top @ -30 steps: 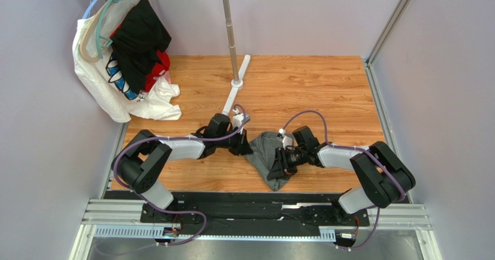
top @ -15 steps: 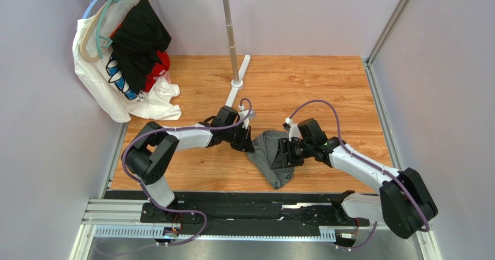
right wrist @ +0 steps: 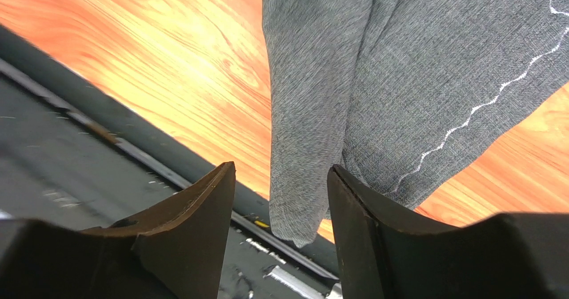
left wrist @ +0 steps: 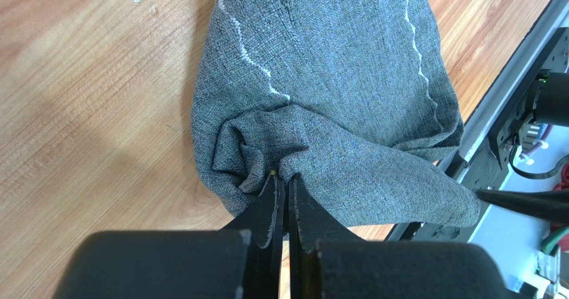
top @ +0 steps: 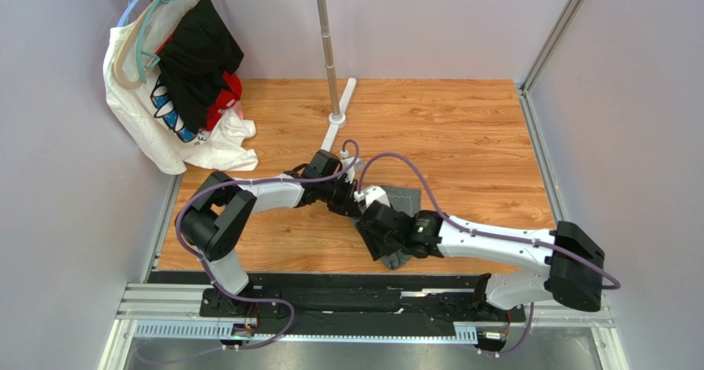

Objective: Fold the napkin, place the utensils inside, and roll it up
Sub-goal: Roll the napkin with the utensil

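Observation:
The napkin, a dark grey cloth with a pale stitched line, lies crumpled on the wooden table near its front edge. My left gripper is shut on a bunched fold at the cloth's left end, with cloth spreading away beyond the fingertips. My right gripper reaches across the cloth from the right and is open. In the right wrist view a hanging corner of the napkin dangles between the spread fingers without touching them. The utensils are out of view.
White, black and red clothes on hangers hang at the back left. A metal rack pole rises from a white base behind the arms. The black rail runs along the table's front edge, just below the napkin corner.
My right arm has swung left across the napkin and its jaws have opened wider. The left gripper stays shut on the cloth.

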You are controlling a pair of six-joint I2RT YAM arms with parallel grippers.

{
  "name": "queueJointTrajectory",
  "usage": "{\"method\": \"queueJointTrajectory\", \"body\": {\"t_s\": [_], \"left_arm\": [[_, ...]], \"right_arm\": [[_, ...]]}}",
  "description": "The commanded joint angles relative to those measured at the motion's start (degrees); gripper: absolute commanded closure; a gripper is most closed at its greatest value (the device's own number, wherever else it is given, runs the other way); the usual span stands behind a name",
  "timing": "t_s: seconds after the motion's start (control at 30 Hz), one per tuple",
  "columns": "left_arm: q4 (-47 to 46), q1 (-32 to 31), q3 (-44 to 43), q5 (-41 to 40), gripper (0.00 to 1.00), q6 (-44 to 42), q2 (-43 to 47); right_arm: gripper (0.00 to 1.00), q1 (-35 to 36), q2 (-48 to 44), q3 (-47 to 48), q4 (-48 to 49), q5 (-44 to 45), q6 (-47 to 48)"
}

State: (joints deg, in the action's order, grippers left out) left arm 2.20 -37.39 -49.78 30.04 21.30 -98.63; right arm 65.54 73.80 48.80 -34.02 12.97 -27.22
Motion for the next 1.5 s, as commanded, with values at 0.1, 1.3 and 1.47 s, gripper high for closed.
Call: {"method": "queueJointTrajectory", "body": {"t_s": [0.1, 1.3, 1.47], "left_arm": [[2.9, 0.03, -1.55, 0.19, 1.0, -0.38, -1.21], [0.35, 1.78, 2.66, -1.65, 0.26, 1.46, 7.73], [-0.26, 3.37, 8.29, -5.33, 0.21, 1.82, 14.24]], "right_arm": [[0.44, 9.51, 8.28, 5.95, -1.31, 18.22, -0.47], [0.98, 0.56, 9.8, -6.95, 12.82, 2.96, 3.31], [1.0, -4.89, 5.04, -10.21, 15.48, -10.14, 4.98]]}}
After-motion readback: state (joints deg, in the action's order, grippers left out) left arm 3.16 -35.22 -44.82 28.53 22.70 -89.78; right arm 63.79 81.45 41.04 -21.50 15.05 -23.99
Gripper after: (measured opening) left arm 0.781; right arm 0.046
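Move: The part of the rolled napkin edge I'm about to pinch lies about 6 cm below my right hand, 2 cm ahead and 1 cm to its right. From my left hand, still shut on the same roll farther out, it is roughly 8 cm back and 6 cm right. From my right hand, the roll's near tip lies some 2 cm back and 4 cm right, and the flat napkin body about 9 cm ahead and 5 cm right, both around 8 cm below. I sink my half-open right hand about 6 cm onto the rolled edge, first drifting a little left, then easing forward and right; its wrist tips some 20 degrees and mostly comes back as the fingers shut and pinch the roll. My left hand keeps its hold until then, opens wide, and comes free leftwards and up, some 2 cm each way. ##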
